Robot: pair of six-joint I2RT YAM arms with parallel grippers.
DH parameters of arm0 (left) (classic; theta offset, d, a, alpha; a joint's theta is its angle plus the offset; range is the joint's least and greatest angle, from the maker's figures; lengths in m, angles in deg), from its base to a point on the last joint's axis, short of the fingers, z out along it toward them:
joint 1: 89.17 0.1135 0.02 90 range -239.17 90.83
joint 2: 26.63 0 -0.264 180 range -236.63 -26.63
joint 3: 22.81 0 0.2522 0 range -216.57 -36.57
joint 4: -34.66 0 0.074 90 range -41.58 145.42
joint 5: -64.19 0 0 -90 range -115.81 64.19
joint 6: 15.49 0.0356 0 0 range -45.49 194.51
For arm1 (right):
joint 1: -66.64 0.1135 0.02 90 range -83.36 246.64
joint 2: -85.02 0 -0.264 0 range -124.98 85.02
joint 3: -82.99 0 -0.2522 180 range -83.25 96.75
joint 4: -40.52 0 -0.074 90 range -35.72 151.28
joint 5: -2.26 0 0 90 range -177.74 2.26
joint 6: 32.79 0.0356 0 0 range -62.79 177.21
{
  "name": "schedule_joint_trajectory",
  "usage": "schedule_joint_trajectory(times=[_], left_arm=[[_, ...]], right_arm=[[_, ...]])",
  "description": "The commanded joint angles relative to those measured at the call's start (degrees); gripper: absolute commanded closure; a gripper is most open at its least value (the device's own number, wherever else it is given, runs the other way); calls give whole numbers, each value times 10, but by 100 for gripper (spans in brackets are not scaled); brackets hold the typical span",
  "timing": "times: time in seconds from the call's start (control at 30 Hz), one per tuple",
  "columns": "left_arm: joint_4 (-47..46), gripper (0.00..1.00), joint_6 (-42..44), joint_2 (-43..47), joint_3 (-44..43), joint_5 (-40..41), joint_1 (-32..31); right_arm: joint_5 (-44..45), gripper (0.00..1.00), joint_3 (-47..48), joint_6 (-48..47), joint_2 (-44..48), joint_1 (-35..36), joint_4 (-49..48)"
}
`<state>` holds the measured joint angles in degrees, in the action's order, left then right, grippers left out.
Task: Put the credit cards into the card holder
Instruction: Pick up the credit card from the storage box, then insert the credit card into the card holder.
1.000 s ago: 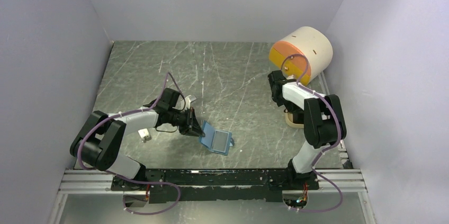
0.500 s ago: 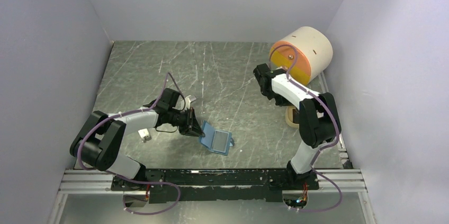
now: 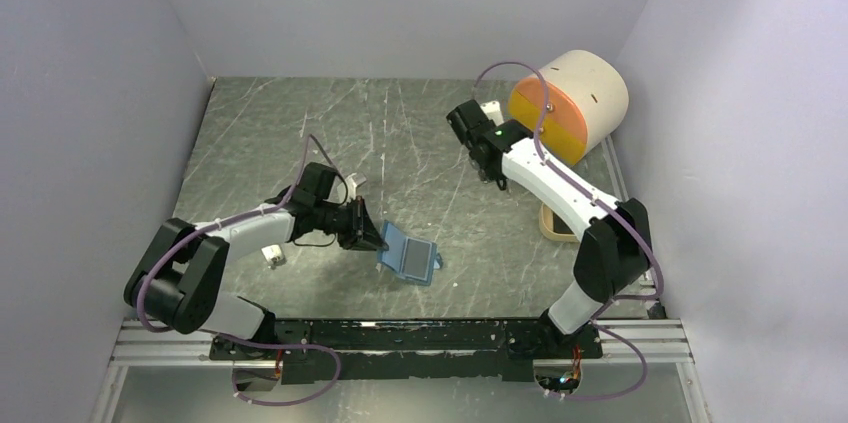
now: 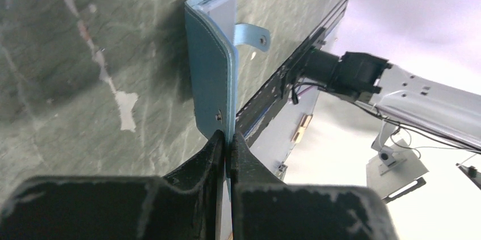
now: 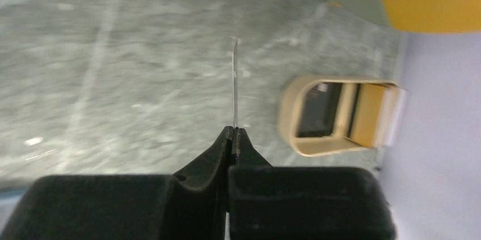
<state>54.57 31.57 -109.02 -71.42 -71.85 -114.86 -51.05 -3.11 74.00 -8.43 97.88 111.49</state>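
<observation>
The blue card holder (image 3: 410, 261) lies opened on the table's near middle, with my left gripper (image 3: 371, 240) shut on its raised left flap. In the left wrist view that flap (image 4: 210, 64) stands on edge and the left gripper (image 4: 228, 138) pinches its near edge, the strap hanging off its far side. My right gripper (image 3: 487, 173) hovers over the far right of the table. It (image 5: 232, 131) is shut on a thin credit card (image 5: 233, 81) seen edge-on. Another dark credit card (image 5: 316, 109) lies in the tan tray (image 5: 292, 120).
A cream drum (image 3: 585, 93) with an orange front stands at the back right, just beyond the tan tray (image 3: 553, 230). A small white piece (image 3: 272, 258) lies under the left forearm, and another (image 3: 357, 184) sits behind the left wrist. Walls close in on three sides.
My right arm has risen from the tray and swung left and away with the card. The left gripper keeps its hold on the holder's flap, which has shifted slightly.
</observation>
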Motion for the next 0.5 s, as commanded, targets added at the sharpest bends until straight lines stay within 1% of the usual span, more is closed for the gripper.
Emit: schedule_joint_trajectory(times=[0.0,0.17,0.27,0.47], left_arm=[[-91,91,-86,20,4,-8,6],[-201,91,-171,18,29,5,4],[-240,91,-205,15,51,33,-4],[-200,91,-193,-22,45,83,-28]], right_arm=[[-103,100,-15,29,35,39,-95],[-243,100,-82,64,94,46,-209],[-313,100,-125,75,134,46,-272],[-435,100,-211,125,170,46,-385]])
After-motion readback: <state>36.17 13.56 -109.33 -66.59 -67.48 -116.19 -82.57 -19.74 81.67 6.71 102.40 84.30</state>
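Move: The credit card holder, whose flap my left hand already grips, lies about 20 cm left of my right hand, 15 cm back and 10 cm lower. From my right hand the storage box is some 13 cm to the right, 8 cm back and 13 cm lower; the striped drum's middle is about 12 cm right, 10 cm ahead and 7 cm lower. From my left hand the credit card is roughly 24 cm right, 13 cm ahead and 7 cm up. With the card still pinched in my right fingers, I sweep that hand about 13 cm left, away from the storage box and towards the holder, easing back only slightly near the end. On the way I roll the wrist some 40 degrees so the fingertips swing leftward. My left hand keeps its pinch on the flap, shifts forward and a little right, lifts then sinks slightly, and turns counter-clockwise. ##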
